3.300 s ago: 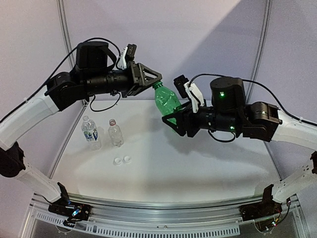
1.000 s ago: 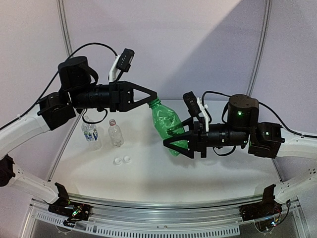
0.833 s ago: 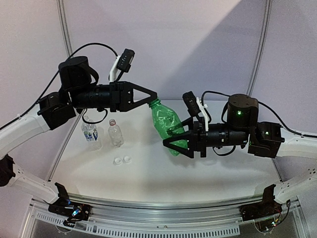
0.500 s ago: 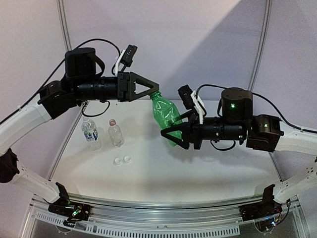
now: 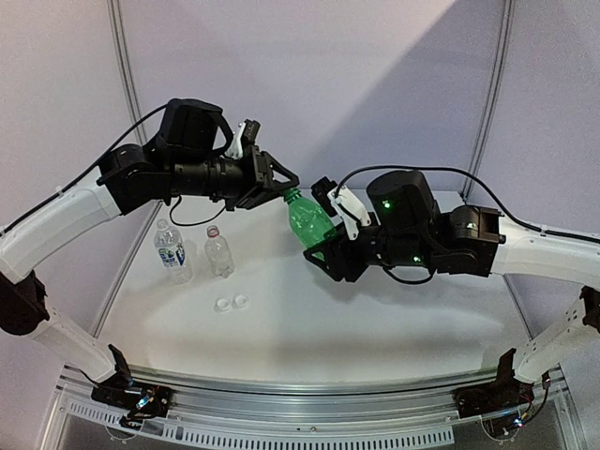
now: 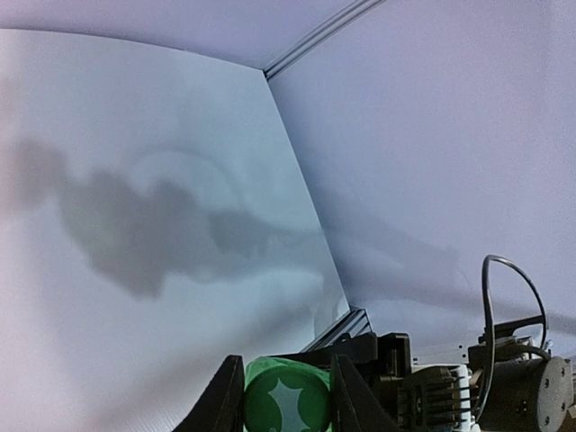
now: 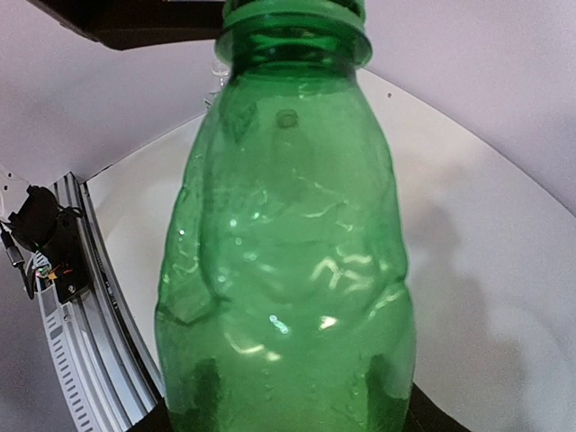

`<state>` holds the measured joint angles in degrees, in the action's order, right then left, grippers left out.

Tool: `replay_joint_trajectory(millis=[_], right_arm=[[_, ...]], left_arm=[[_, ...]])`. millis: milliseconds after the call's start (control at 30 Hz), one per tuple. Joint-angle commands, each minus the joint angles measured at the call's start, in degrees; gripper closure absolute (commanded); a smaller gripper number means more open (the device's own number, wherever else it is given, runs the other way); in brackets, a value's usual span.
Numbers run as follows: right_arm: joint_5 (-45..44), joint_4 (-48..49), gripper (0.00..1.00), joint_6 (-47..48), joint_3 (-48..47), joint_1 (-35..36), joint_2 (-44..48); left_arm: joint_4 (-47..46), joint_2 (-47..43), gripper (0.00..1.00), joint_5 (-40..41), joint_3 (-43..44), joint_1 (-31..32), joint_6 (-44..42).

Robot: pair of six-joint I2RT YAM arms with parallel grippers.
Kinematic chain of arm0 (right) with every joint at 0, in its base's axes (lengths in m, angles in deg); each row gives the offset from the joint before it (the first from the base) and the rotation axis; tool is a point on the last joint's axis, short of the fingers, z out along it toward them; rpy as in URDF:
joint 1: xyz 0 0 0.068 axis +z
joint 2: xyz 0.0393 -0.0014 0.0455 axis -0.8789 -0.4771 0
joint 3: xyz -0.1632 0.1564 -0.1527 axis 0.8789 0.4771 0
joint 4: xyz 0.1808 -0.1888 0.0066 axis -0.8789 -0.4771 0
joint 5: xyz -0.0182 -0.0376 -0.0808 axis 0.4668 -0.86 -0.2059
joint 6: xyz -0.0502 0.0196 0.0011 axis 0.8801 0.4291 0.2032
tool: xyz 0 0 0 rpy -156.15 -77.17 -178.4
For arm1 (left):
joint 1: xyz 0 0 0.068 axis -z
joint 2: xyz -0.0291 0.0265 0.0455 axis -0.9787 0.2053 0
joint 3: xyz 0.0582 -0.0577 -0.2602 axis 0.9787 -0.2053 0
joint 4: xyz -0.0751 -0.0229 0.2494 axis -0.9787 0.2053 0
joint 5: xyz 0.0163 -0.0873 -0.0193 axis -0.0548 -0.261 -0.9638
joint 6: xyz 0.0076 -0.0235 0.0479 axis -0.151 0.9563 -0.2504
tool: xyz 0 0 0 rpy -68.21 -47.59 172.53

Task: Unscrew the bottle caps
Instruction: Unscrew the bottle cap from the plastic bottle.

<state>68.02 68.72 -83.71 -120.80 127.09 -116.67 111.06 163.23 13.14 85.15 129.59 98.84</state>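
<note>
A green bottle (image 5: 309, 223) hangs tilted above the table, neck up and to the left. My right gripper (image 5: 325, 255) is shut on its lower body; in the right wrist view the bottle (image 7: 288, 261) fills the frame, with the dark fingers at its base around the gripper (image 7: 288, 416). My left gripper (image 5: 284, 192) is shut on the green cap (image 6: 288, 398), one finger on each side, gripper (image 6: 288, 403). A labelled clear bottle (image 5: 172, 251) and a shorter clear bottle (image 5: 218, 251) stand on the table at the left. Two white caps (image 5: 232, 302) lie in front of them.
The white table (image 5: 375, 319) has a metal rail (image 5: 309, 394) along its near edge. Grey walls with upright posts close the back. The left arm's black gripper body (image 7: 135, 22) shows above the bottle's neck in the right wrist view.
The right arm lowered the green bottle a little. The left gripper followed the neck, closed onto the green cap and rolled at the wrist.
</note>
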Motion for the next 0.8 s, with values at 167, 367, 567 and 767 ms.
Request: replay_joint_trajectory(millis=[167, 367, 567, 767], right_arm=[[-1.45, 3.14, 1.0, -0.87, 3.74, -0.11, 3.59], [-1.32, 4.01, 1.0, -1.84, 5.88, -0.14, 6.28], [-0.79, 4.23, 1.0, -2.41, 6.6, -0.17, 8.52], [5.15, 7.28, 1.0, -2.83, 9.2, -0.12, 12.08]], left_arm=[[1.18, -2.52, 0.41, -0.73, 0.0, 1.65, -1.63], [0.93, -6.32, 0.11, 1.62, -0.94, 1.32, -4.4], [-0.03, -12.18, 0.05, 1.72, -4.16, 0.43, -8.74], [-5.77, -19.99, 0.05, -1.56, -11.66, 0.24, -12.73]])
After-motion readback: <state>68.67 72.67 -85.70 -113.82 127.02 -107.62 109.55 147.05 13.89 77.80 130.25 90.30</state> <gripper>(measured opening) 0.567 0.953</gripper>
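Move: The green bottle's cap is right between the left fingers, still pinched. The right hand grips the lower body, with the cap about 3 cm ahead of it, 5 cm to its left and 9 cm above. From the left hand, the two loose white caps lie about 18 cm left, level fore-and-aft and 36 cm below; the small clear bottle is about 22 cm left, 7 cm ahead and 28 cm below. The green cap is let go as the left fingers open wide from their pinch. The left hand eases back a little, then climbs away up, left and back, about 9 cm in all, its fingers tipping up roughly 15 degrees. The right hand keeps its hold on the bottle and draws it off to the right, then also up. ##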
